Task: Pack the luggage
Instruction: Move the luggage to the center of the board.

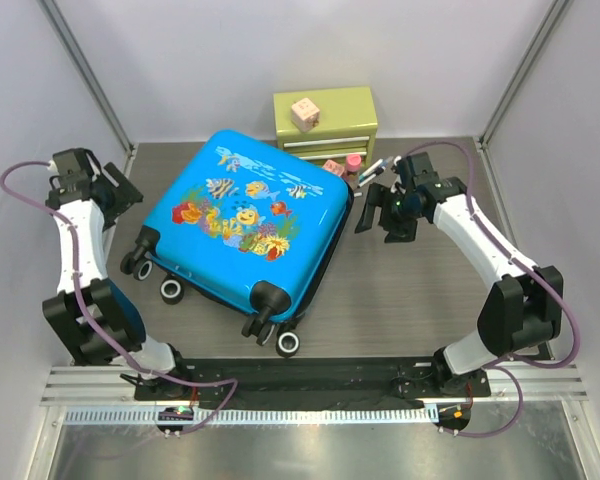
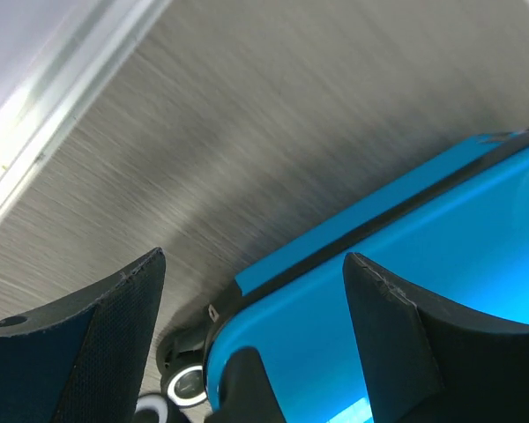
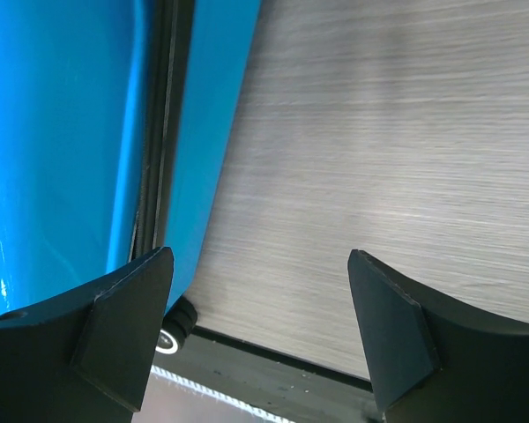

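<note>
The luggage (image 1: pixel 245 225), a bright blue hard-shell suitcase with a fish-and-coral print, lies flat and shut in the middle of the table, wheels toward the near edge. My left gripper (image 1: pixel 128 192) hovers open by its left corner; in the left wrist view the blue shell (image 2: pixel 406 282) and a wheel (image 2: pixel 187 384) show between the spread fingers (image 2: pixel 115 335). My right gripper (image 1: pixel 380 215) stands open just off the suitcase's right side; the right wrist view shows the blue edge (image 3: pixel 88 141) at left and bare table between its fingers (image 3: pixel 123 326).
A small green drawer chest (image 1: pixel 326 122) stands at the back with a pink block (image 1: pixel 304 112) on top. Small items, a pink block (image 1: pixel 333 167) and a pen-like thing (image 1: pixel 368 172), lie between chest and suitcase. A metal rail (image 1: pixel 280 375) runs along the near edge.
</note>
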Motion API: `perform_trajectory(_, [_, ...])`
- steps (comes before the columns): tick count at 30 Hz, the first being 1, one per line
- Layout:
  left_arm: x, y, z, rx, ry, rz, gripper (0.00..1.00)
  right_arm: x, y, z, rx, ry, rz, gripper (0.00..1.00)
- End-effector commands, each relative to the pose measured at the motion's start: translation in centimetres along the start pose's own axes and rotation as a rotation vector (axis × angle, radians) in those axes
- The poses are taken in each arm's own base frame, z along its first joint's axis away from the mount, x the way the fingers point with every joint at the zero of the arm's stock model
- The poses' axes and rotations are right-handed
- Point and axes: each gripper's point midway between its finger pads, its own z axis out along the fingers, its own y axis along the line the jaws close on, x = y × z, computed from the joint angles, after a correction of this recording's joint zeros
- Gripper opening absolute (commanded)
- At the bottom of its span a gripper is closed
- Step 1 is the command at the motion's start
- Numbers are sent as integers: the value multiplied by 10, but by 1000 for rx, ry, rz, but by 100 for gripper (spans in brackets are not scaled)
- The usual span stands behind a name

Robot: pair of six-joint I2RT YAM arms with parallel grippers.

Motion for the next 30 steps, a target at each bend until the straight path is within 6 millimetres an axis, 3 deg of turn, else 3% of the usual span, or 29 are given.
perform_trajectory(1, [9,3,22,15,29,28,81,8,31,6,-67,-14,-27,85])
perform_trajectory(10, [52,28,58,-55,182,92,81,21,60,16,-84,-8,-50,85])
perform_trajectory(16, [61,29,66,-42,213,98,81,32,63,36,-65,25,-79,85])
perform_trajectory(19, [65,27,70,-31,236,107,80,33,75,41,-89,20,-97,85])
perform_trajectory(24, [73,12,74,4,258,169,80,16,108,28,-165,-49,-108,85])
perform_trajectory(30, [81,-8,72,49,262,252,80,-3,132,1,-234,-129,-123,85])
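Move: The luggage lies at a slant between the hands: its middle is about 31 cm to the right hand's left, level fore and aft and some 6 cm lower, with its right side only about 10 cm off. From the right hand the pink bottle stands about 16 cm ahead and 7 cm left, the markers 14 cm ahead and 2 cm left. From the left hand the luggage's middle is some 31 cm right, 3 cm back and 13 cm below; its black corner wheels are about 10 cm back and 5 cm right. The left hand drops about 11 cm almost straight down beside the luggage's left side, its open fingers tipping some 15 degrees nearer to vertical and turning a little clockwise, and at the end it seems to bear against that side. Meanwhile the right hand, also open, swings about 8 cm left and slightly back to the luggage's right side, dipping a little late on, and brings its left finger up against that side, so that the two hands flank the case from opposite sides without closing. ##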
